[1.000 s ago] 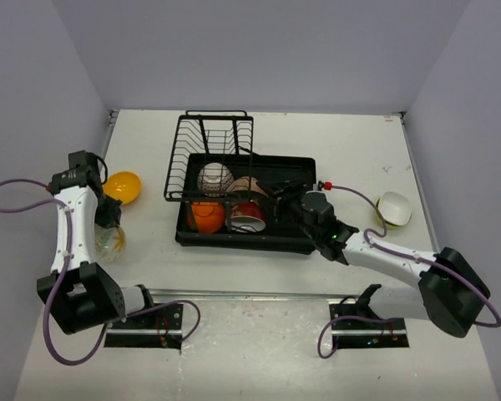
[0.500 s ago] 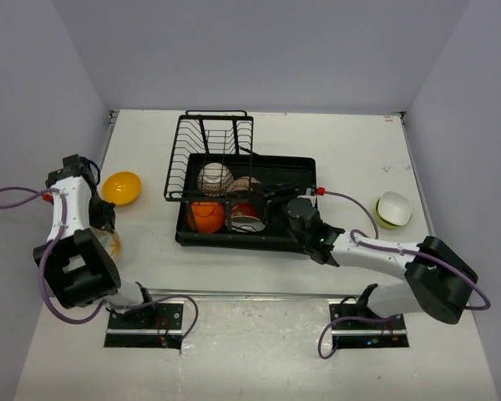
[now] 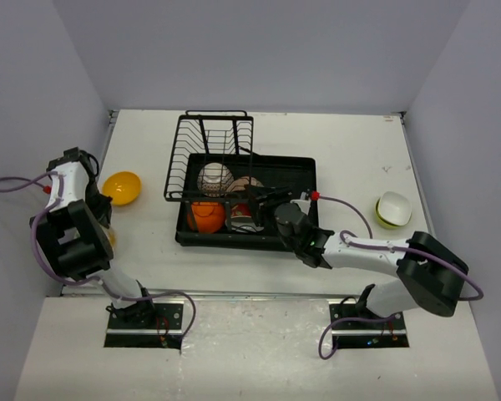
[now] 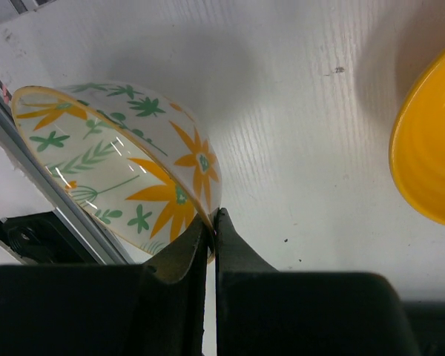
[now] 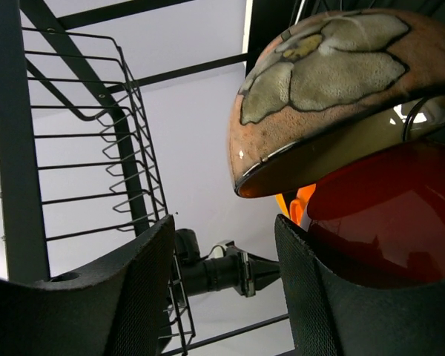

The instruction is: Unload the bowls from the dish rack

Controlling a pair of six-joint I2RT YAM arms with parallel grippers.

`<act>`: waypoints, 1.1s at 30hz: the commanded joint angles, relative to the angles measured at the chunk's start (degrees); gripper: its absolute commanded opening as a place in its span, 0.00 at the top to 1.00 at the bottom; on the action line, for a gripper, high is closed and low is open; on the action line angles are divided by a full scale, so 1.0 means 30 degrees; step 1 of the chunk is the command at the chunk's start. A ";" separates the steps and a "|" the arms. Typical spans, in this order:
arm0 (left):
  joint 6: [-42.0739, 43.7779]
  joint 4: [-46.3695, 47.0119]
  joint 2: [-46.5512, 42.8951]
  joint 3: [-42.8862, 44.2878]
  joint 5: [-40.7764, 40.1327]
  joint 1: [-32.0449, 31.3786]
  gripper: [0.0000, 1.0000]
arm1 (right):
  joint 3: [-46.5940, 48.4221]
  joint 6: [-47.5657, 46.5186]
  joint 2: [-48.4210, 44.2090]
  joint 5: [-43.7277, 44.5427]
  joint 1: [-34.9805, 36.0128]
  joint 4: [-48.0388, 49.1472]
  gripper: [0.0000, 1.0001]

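My left gripper (image 4: 211, 219) is shut on the rim of the white floral bowl (image 4: 133, 163), holding it tilted just above the table at the far left (image 3: 108, 240). The yellow-orange bowl (image 3: 122, 187) sits beside it on the table. The black dish rack (image 3: 305, 167) holds a pale patterned bowl (image 3: 215, 177), the brown speckled bowl (image 5: 334, 89), the orange bowl (image 3: 205, 215) and the red bowl (image 5: 386, 222). My right gripper (image 5: 222, 259) is open and empty inside the tray, right next to the red bowl. A lime green bowl (image 3: 392, 209) sits on the table at the right.
The rack's upright wire section (image 3: 209, 138) stands at the tray's far left, with its wires to the left of my right gripper. The table's metal front edge (image 4: 30, 159) runs just beside the floral bowl. Grey walls enclose the table on three sides.
My right gripper has moved left, deeper into the tray toward the red bowl. My left arm has pulled back toward the left edge, still holding the floral bowl.
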 commanded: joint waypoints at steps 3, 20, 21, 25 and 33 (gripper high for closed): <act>0.0468 -0.0485 0.0472 0.0858 -0.1268 0.0144 1.00 | 0.1276 -0.0241 0.0707 0.2517 0.0592 -0.0097 0.42; 0.0966 -0.0748 0.3108 0.1970 -0.1151 0.0115 0.79 | 0.1628 0.0489 0.1322 0.4745 0.0710 -0.1387 0.42; 0.0995 -0.0749 0.3254 0.2029 -0.1151 0.0115 0.75 | 0.1745 0.0925 0.1382 0.4803 0.0739 -0.1648 0.42; 0.0996 -0.0690 0.3431 0.2001 -0.0947 0.0057 0.66 | 0.2390 0.2388 0.1704 0.5125 0.0885 -0.3551 0.42; 0.0644 -0.0485 0.3548 0.1883 0.0106 -0.0119 0.42 | 0.3679 0.5289 0.2641 0.5653 0.1090 -0.6101 0.45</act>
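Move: My left hand still pinches the white flowered bowl by its rim; the bare table spot for it is about 8 cm below, 4 cm back and 4 cm left. The yellow bowl sits some 11 cm ahead and 5 cm right, 6 cm down. From my right hand, the brown bowl is about 7 cm ahead, 2 cm left, 6 cm down; the red one 2 cm ahead, 4 cm left, the orange one 2 cm ahead, 15 cm left, both 9 cm down. I lower my left hand about 3 cm, tilting it slightly, to set the flowered bowl on the table, then open the fingers to a bit over half and let go of the rim, staying low around it. Meanwhile my right hand, fingers still open, eases about 2 cm forward towards the brown bowl, turning some 10 degrees clockwise. ##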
